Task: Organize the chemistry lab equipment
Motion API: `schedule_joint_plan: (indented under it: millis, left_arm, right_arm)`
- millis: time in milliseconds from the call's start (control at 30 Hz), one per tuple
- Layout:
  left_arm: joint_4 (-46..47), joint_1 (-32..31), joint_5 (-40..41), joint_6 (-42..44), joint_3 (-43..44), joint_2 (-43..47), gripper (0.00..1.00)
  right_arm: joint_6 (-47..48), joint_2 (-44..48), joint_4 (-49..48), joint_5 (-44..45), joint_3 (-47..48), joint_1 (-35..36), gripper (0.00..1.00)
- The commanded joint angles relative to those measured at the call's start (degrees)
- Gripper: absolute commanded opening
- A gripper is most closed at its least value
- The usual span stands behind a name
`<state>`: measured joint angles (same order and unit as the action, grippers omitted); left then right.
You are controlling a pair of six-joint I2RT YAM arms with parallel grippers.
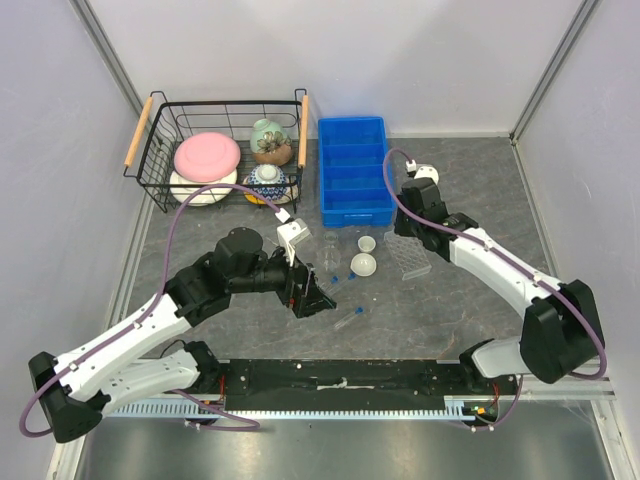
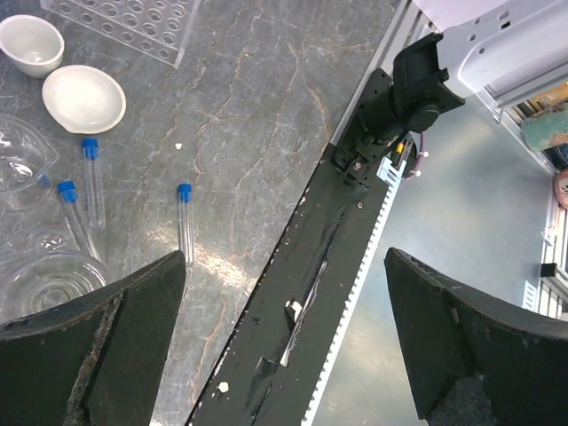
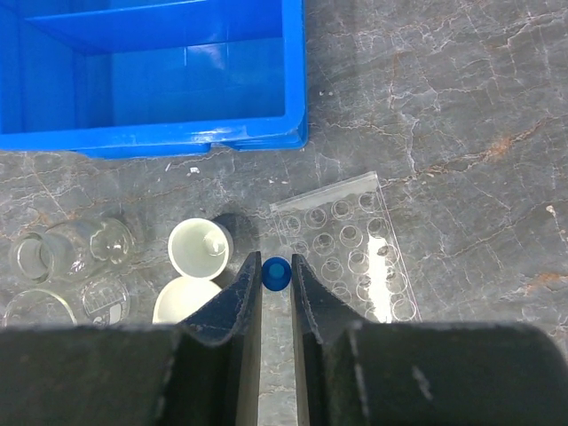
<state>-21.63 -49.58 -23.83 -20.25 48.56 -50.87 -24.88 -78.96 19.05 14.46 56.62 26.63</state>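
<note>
My right gripper (image 3: 277,266) is shut on a clear tube, gripping just below its blue cap (image 3: 277,273). It hangs by the left edge of the clear tube rack (image 3: 351,257), seen as (image 1: 410,256) from above. Two little white dishes (image 3: 200,247) (image 3: 185,302) sit left of the rack, and glass flasks (image 3: 80,248) lie further left. My left gripper (image 1: 312,292) stands open and holds nothing, its jaws wide over the black rail (image 2: 302,293). Blue-capped tubes (image 2: 91,177) (image 2: 185,222) lie on the table beside a flask (image 2: 49,284).
A blue divided bin (image 1: 355,170) stands at the back, just behind the rack. Left of it, a black wire basket (image 1: 160,160) holds pink, white and patterned crockery. One more tube (image 1: 347,318) lies near the front rail. The right arm's base (image 2: 417,89) stands on the rail.
</note>
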Motion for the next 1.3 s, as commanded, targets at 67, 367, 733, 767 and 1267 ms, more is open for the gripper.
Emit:
schedule_joint_plan:
  millis: [67,367,733,767,1267]
  left_arm:
    - [-0.08,0.19,1.77,2.23,0.14,0.42,1.00]
    - [0.44,0.19,2.04,2.76,-0.30,0.16,1.00]
    - [0.88,0.19,1.60,3.11,-0.30,-1.07,1.00]
    - [0.89,0.19,1.60,3.11,-0.30,-1.07,1.00]
    - [0.89,0.28,0.81,3.11,-0.83,-0.46,1.00]
  right_arm:
    - [2.21,-2.51,-4.11,1.27,0.33,0.00,0.00]
    - [2.91,-6.12,-6.91,1.54,-0.46,0.00,0.00]
    - [4.23,-7.61,-8.50,1.80,-0.72,0.09,0.00]
    - [4.40,-7.79,-8.59,2.41,-0.81,0.17,0.00]
    - [4.14,-7.61,-13.95,6.81,-5.82,2.81,0.00]
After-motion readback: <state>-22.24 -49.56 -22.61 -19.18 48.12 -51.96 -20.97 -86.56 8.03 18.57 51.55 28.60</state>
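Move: The right hand holds a blue-capped test tube, cap up. The clear tube rack lies below it, its middle about 11 cm down, some 4 cm to the right and roughly level fore and aft. The white cup stands about 3 cm ahead and 5 cm to the left, the white dish 2 cm back and 6 cm left; the blue bin's middle is some 20 cm ahead and 8 cm left. From the left hand, the rack is about 20 cm ahead, 20 cm right and 21 cm below. The right hand keeps its closed grip on the capped end of the tube and lowers it about 5 cm towards the far left part of the clear rack, in steps, the wrist rolling only some 5 degrees so that its left side dips. On the way down it first edges about 2 cm forward, then comes back nearly 1 cm while the sinking goes on; whether the tube's lower end has reached a hole can't be seen. ##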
